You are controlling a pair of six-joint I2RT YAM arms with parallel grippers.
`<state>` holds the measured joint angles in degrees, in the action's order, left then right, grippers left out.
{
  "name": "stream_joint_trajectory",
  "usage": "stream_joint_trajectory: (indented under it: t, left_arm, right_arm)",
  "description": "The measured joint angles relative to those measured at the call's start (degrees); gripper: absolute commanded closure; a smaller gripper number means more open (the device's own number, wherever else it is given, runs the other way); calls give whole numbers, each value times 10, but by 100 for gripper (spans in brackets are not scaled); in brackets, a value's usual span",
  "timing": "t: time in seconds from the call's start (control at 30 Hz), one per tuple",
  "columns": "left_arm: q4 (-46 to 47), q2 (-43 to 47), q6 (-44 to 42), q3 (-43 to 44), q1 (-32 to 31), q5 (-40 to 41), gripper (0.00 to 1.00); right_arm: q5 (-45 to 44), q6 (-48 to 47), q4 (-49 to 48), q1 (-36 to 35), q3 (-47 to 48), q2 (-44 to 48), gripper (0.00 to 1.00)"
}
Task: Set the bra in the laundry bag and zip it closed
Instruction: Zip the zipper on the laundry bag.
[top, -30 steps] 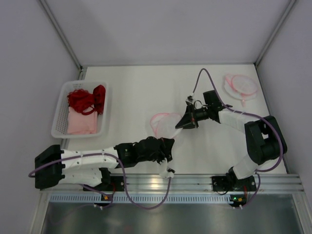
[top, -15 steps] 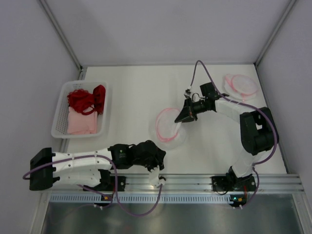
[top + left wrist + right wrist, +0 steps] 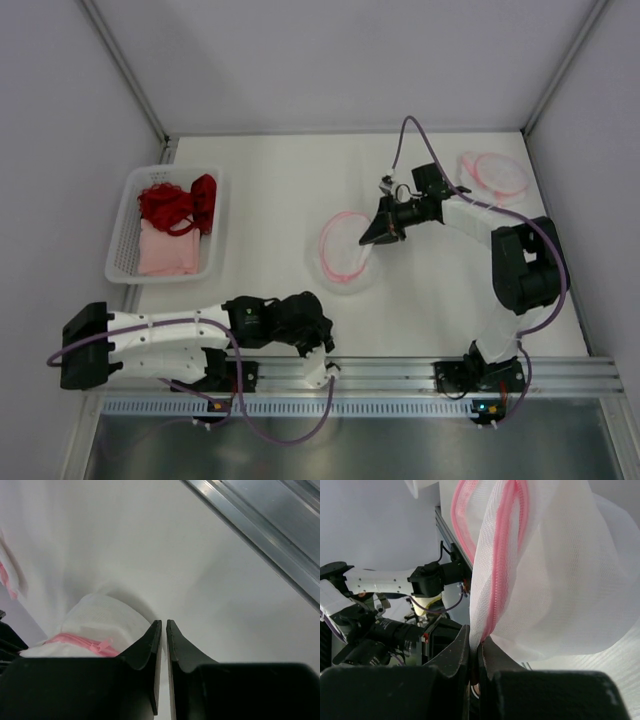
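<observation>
The laundry bag (image 3: pixel 343 252), white mesh with a pink zipper, lies mid-table. My right gripper (image 3: pixel 373 239) is shut on its right edge, and in the right wrist view the jaws (image 3: pixel 475 642) pinch the mesh beside the zipper of the bag (image 3: pixel 545 580). The red bra (image 3: pixel 182 203) lies in the white basket (image 3: pixel 124 232) at the left. My left gripper (image 3: pixel 324 366) is near the front rail, shut on nothing (image 3: pixel 164 622). White mesh with a pink zipper (image 3: pixel 100 627) shows beside its left finger.
A folded pink garment (image 3: pixel 166 252) lies in the basket under the bra. A second pink-zippered mesh bag (image 3: pixel 495 176) lies at the back right. The metal rail (image 3: pixel 400 372) runs along the near edge, and grey walls close the table's sides.
My left arm has drawn back from the bag to the front rail. My right gripper has pulled the bag's edge slightly back and right, and the bag now lies rounder.
</observation>
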<state>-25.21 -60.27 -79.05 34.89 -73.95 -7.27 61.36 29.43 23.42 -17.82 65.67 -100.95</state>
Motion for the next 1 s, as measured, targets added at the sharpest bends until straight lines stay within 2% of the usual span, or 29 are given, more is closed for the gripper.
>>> stream_joint_trajectory:
  t: [0.1,0.2,0.27,0.3,0.4,0.57,0.63,0.77,1.0]
  left_arm:
    - [28,-7,73,4,0,26,78]
    - [46,-45,210,45,4,62,71]
    - [52,-66,322,82,17,65,63]
    - [59,-68,376,94,31,59,63]
    - [78,-60,551,105,101,24,61]
    - [101,-59,771,86,244,-55,56]
    - [115,-60,833,71,273,-81,55]
    - [159,-69,935,32,290,-122,55]
    - [236,-97,1038,-15,309,-159,52]
  right_arm:
    - [0,-4,0,0,0,0,100]
    - [7,3,-18,0,-9,0,100]
    - [16,16,-47,0,-33,0,100]
    - [18,23,-58,0,-46,0,100]
    - [26,48,-93,0,-84,0,100]
    - [35,82,-139,0,-98,1,100]
    - [36,97,-161,0,-101,1,100]
    - [38,136,-213,0,-116,1,100]
    - [43,198,-280,0,-144,1,100]
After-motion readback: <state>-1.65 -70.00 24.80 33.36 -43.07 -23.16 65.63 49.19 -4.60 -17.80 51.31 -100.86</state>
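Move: The zipper pull, at the laundry bag's near end, lies about 9 cm ahead of the empty left hand, 4 cm to its right and a little below. The bag's middle is some 17 cm ahead and 4 cm to the right, slightly below. The right hand pinches the bag's far right edge; from there the pull lies about 9 cm back, 3 cm to the left and some 6 cm lower. Left hand arcs about 8 cm forward towards the zipper pull, rolling counter-clockwise, half opening; right keeps its pinch. ##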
